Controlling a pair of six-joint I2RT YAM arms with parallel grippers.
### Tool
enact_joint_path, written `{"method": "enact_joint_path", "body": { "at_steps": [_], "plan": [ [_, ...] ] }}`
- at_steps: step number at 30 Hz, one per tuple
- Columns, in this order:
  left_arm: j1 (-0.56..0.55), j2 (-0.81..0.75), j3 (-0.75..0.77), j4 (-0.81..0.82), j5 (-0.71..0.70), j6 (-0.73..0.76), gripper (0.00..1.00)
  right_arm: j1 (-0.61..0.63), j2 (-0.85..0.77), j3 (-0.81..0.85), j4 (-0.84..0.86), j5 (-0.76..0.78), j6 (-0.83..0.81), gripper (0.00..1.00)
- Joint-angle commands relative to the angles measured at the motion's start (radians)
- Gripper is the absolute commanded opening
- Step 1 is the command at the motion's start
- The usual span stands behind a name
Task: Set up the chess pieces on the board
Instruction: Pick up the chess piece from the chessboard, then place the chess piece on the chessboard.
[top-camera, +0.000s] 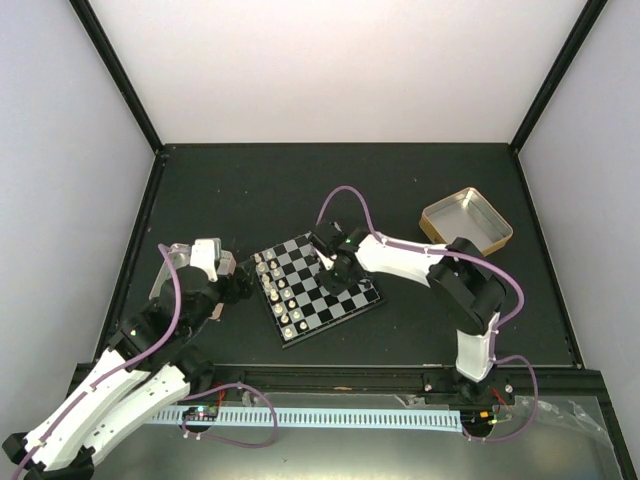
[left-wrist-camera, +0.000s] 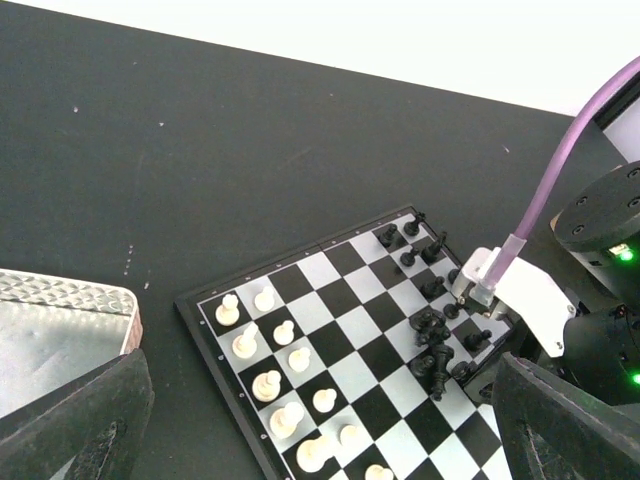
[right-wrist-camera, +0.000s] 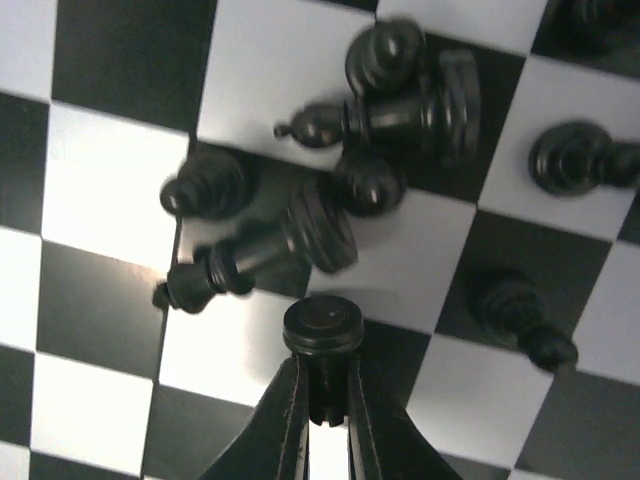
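The board (top-camera: 345, 300) lies tilted at the table's middle. Cream-white chess pieces (top-camera: 278, 292) stand in two rows along its left side. Black ones lie in a heap (right-wrist-camera: 330, 215) on the right side, several toppled, with a few upright (right-wrist-camera: 570, 160). My right gripper (right-wrist-camera: 322, 400) hangs over that heap, shut on a black piece (right-wrist-camera: 322, 328) whose round base faces the camera. In the top view the right gripper (top-camera: 335, 268) covers the heap. My left gripper (left-wrist-camera: 320, 440) is open just left of the board (left-wrist-camera: 335, 335), holding nothing.
A silver-pink tray (top-camera: 172, 262) sits under my left arm, its corner (left-wrist-camera: 60, 320) showing in the left wrist view. A gold tin (top-camera: 467, 222) stands at the back right. My right arm's white link (left-wrist-camera: 530, 300) and purple cable (left-wrist-camera: 560, 170) reach over the board's right edge.
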Motion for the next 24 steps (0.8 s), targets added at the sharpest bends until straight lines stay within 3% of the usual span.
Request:
{"method": "enact_joint_path", "body": {
  "at_steps": [1,7,17,24],
  "plan": [
    [0.004,0.000,-0.007,0.031,0.051,0.022,0.95,0.005,-0.085,-0.084,0.027,-0.013,-0.011,0.01],
    [0.005,0.043,-0.047,0.162,0.192,-0.028,0.95,0.006,-0.245,-0.204,0.174,-0.063,-0.030,0.01],
    [0.006,0.230,-0.189,0.595,0.552,-0.353,0.91,0.005,-0.545,-0.436,0.464,-0.251,-0.028,0.04],
    [0.008,0.407,-0.188,0.859,0.772,-0.474,0.91,0.005,-0.668,-0.525,0.587,-0.353,-0.003,0.05]
  ]
}}
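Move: The right fingers already pinch a fallen black piece low over the board. This piece is about 19 cm to the right of the wide-open left gripper, some 6 cm ahead of it and 19 cm below. From the right hand, the heap of fallen black pieces is roughly 3 cm ahead and 2 cm left, and a standing black piece 3 cm ahead and 2 cm right. The white pieces stand about 6 cm ahead of the left hand, 7 cm to its right and 19 cm below. Keeping its pinch on the black piece, the right hand first draws level about 2 cm back and to the right, away from the heap, then climbs some 11 cm while still easing back, its fingertips swinging roughly 35 degrees round towards the left gripper. The left hand, fingers still wide open, sweeps about 13 cm right over the white pieces to meet it, sinking a few centimetres, its left side dropping and its fingers turning clockwise to point at the held piece. ##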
